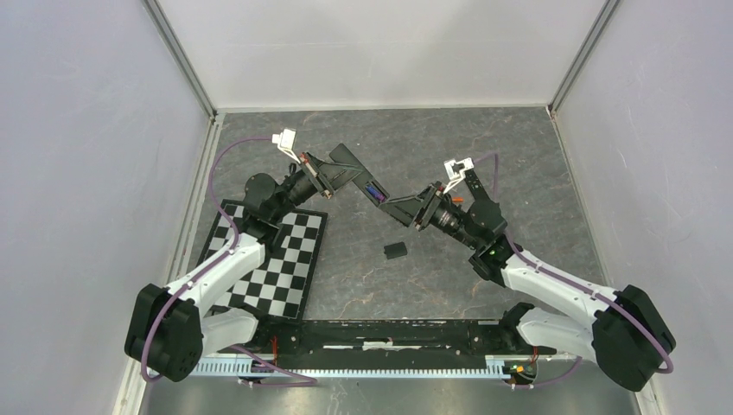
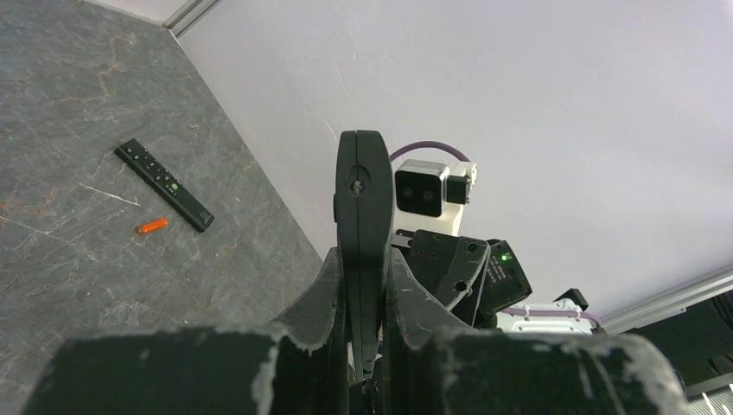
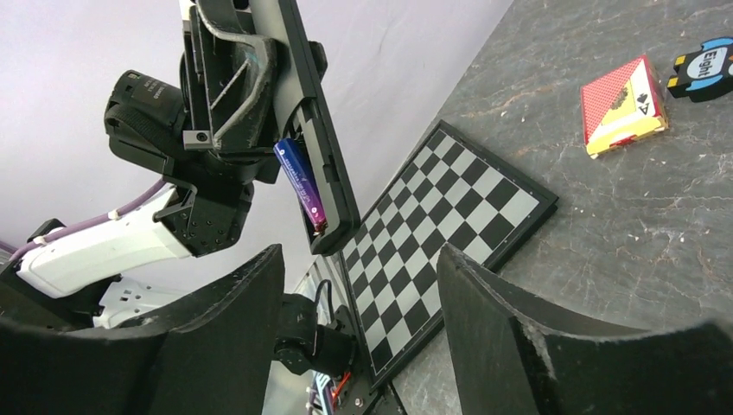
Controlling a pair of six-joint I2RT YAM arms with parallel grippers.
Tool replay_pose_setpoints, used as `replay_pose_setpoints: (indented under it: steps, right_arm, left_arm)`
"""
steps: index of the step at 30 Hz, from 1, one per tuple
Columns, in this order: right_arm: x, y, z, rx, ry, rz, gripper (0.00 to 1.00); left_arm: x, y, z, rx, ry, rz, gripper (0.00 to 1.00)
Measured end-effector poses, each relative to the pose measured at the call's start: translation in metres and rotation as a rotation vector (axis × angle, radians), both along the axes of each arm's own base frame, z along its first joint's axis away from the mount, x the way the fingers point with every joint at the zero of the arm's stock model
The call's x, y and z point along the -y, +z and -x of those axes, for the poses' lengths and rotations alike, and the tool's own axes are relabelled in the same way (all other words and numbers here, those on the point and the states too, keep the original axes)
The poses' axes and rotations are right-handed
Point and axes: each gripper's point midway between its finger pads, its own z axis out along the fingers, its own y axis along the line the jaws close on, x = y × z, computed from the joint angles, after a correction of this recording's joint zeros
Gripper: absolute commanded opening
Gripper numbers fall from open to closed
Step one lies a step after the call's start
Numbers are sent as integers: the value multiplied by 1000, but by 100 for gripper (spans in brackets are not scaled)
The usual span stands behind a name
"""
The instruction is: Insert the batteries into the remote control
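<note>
My left gripper (image 1: 333, 175) is shut on a black remote control (image 1: 363, 180) and holds it up off the table, tilted toward the right arm. In the left wrist view the remote (image 2: 363, 199) stands edge-on, clamped between the fingers of the left gripper (image 2: 363, 259). A blue-purple battery (image 3: 301, 183) lies in the open compartment of the remote (image 3: 321, 147); from above it shows as a blue spot (image 1: 373, 192). My right gripper (image 3: 361, 255) is open and empty, just short of the remote's lower end (image 1: 399, 210). An orange battery (image 2: 151, 226) lies on the table.
A checkerboard (image 1: 268, 259) lies under the left arm. A small black piece (image 1: 395, 251) rests on the table between the arms. A second black remote (image 2: 164, 184) lies by the orange battery. A red card pack (image 3: 624, 105) and a blue-black gadget (image 3: 702, 67) sit further off.
</note>
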Motion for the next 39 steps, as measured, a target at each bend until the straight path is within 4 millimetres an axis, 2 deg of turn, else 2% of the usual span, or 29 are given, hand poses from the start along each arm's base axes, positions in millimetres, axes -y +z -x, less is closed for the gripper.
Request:
replay_pose_setpoints:
  steps: [4,8,12,17,23,25,33,39]
  right_arm:
    - [3,6,1,19,-11,-17,66]
    - [4,10,-2,29,-26,-29,54]
    - [5,9,-7,21,-46,-29,47]
    - [5,9,-12,21,-58,-30,47]
    - [4,10,-14,25,-62,-34,56]
    - [4,9,-15,22,-62,-35,57]
    - [2,8,-18,0,-62,-43,40]
    - [-2,8,-21,-11,-52,-54,35]
  left_arm:
    - [0,0,0,0,0,0,2]
    - [0,0,0,1,0,0,2]
    - [0,0,0,2,-1,1,2]
    - [0,0,0,1,0,1,2]
    - [0,-1,1,1,-3,0,2]
    - [0,-1,1,0,-4,0,2]
    - [0,-5,2,-8,-5,6,2]
    - [-2,-9,0,-8,-2,11,2]
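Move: The right hand, empty and open, is after the purple-blue battery in the remote's open compartment, about 3 cm ahead, 3 cm to its left and 3 cm above. The left gripper's hold on the remote is roughly 7 cm ahead of the right hand, 6 cm left and 7 cm up; the battery cover lies on the table some 12 cm back, 4 cm right and 25 cm below. From the left hand the battery is about 4 cm back, 3 cm right and 4 cm down. Forward about 2 cm after a first small lift of 1 cm, the right hand eases in on the battery compartment, turning slightly clockwise. Its fingers narrow, spread a little again, then draw in to about half their starting gap, one fingertip coming to the battery's lower end. The left hand keeps its grip on the remote and sinks about 1 cm at the close. ##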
